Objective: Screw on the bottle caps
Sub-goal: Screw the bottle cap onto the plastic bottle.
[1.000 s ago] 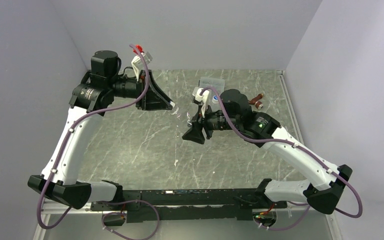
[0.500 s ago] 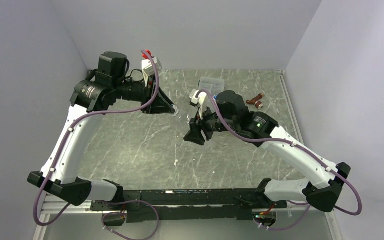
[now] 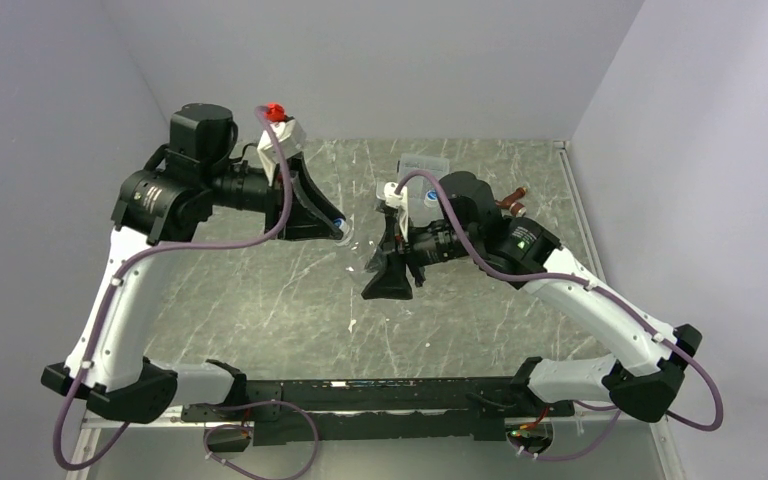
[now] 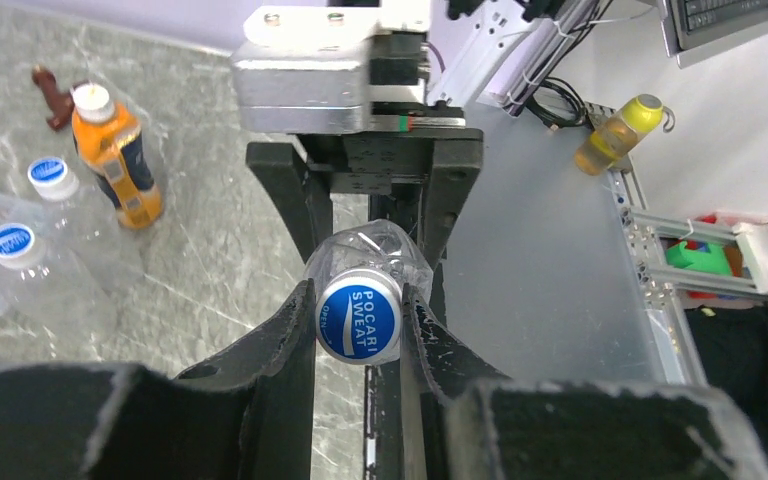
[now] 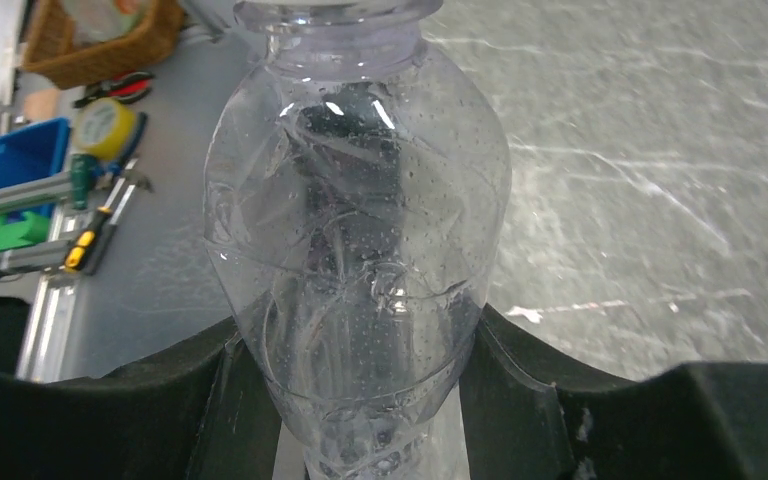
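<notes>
A clear bottle point(image 5: 360, 230) hangs above the table, lying level between my two grippers. My right gripper point(image 5: 360, 340) is shut on its lower body. In the left wrist view the same gripper point(image 4: 370, 250) faces me from the far side of the bottle. On the bottle's neck sits a blue bottle cap point(image 4: 360, 318), and my left gripper point(image 4: 360, 310) is shut on its sides. From above, the left gripper point(image 3: 335, 228) and right gripper point(image 3: 370, 255) meet over the table's middle. The bottle itself hardly shows there.
An orange bottle point(image 4: 120, 160) with a white cap stands on the table. Two clear bottles point(image 4: 48, 175) point(image 4: 10, 242) with blue caps stand close to it. A flat clear box point(image 3: 425, 165) and a small brown object point(image 3: 513, 205) lie at the back.
The left wrist has rolled one way and then back while holding the cap. The left arm has drawn a little back toward me. The right gripper has tipped slightly nearer with the bottle.
</notes>
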### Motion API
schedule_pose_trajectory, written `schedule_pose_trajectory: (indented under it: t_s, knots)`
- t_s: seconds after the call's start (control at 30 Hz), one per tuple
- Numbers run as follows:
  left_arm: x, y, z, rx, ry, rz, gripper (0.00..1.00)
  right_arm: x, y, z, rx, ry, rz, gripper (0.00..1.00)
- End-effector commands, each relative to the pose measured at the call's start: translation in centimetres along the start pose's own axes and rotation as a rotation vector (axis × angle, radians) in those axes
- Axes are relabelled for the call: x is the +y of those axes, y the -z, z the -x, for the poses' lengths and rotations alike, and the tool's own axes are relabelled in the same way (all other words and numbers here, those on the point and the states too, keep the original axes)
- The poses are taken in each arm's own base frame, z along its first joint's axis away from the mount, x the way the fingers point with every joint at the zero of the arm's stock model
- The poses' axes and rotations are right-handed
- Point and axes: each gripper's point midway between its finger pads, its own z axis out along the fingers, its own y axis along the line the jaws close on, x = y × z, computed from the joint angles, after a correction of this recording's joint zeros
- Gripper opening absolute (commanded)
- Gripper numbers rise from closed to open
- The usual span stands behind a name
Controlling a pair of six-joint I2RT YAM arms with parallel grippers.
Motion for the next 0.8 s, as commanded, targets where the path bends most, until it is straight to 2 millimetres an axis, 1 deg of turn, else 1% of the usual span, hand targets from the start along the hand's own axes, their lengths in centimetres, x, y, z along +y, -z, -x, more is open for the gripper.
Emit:
schedule_pose_trajectory:
  t_s: [0.0,0.23,0.33,0.37,0.4,0.43,0.5,0.53,0.6,0.63,0.7,0.77]
  knots:
    - [-2.7,-0.4,0.2,0.003,-0.067,-0.111,0.0,4.9,1.2,8.0,-0.233,0.218,0.206,0.33]
    - [-2.2,-0.7,-0.6,0.033,-0.079,-0.072,0.0,4.6,0.7,8.1,-0.24,0.196,0.203,0.34]
    - [-2.1,-0.7,-0.4,0.031,-0.088,-0.05,0.11,4.1,0.7,8.0,-0.246,0.19,0.174,0.34]
    - [-2.0,-0.7,-0.3,0.03,-0.091,-0.048,0.15,4.0,0.7,8.0,-0.249,0.19,0.166,0.34]
    - [-2.0,-0.7,-0.2,0.029,-0.092,-0.045,0.23,3.9,0.7,8.0,-0.249,0.19,0.159,0.34]
    - [-1.9,-0.7,-0.1,0.029,-0.093,-0.041,0.27,3.8,0.8,8.0,-0.251,0.192,0.153,0.34]
    - [-1.8,-0.7,0.0,0.028,-0.094,-0.032,0.4,3.7,0.8,8.0,-0.253,0.194,0.141,0.34]
    - [-1.7,-0.7,0.1,0.028,-0.095,-0.027,0.45,3.6,0.8,7.9,-0.252,0.194,0.137,0.33]
    - [-1.5,-0.6,0.4,0.021,-0.102,-0.012,0.6,3.5,0.9,7.9,-0.253,0.201,0.125,0.33]
    - [-1.4,-0.6,0.7,0.017,-0.103,0.003,0.66,3.4,1.0,7.9,-0.253,0.201,0.118,0.33]
    - [-1.1,-0.4,1.1,0.005,-0.118,0.032,0.83,3.2,1.0,7.8,-0.251,0.204,0.104,0.33]
    - [-0.8,-0.2,1.8,-0.013,-0.141,0.072,0.95,2.9,1.1,7.7,-0.249,0.205,0.084,0.33]
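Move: The bottle's cap is already between the left hand's pads, centred on the hand point. The bottle's middle, gripped by the right hand, lies about 6 cm right, 7 cm below and 1 cm back from the left hand; the bottle leans, so the cap is some 6 cm left, 7 cm above and 1 cm ahead of the right hand. A capped bottle stands on the table roughly 14 cm ahead of the left hand, 15 cm to its right and 22 cm lower. Back and up together by about 2 cm each, both hands carry the bottle with its cap still pinched, then pause. The left fingers then spread wide and let go of the cap, that hand sinking about 1 cm and easing forward; the right hand keeps its grip and raises the bottle another 3 cm and slightly left between the open fingers, tipping its fingers up a little. ##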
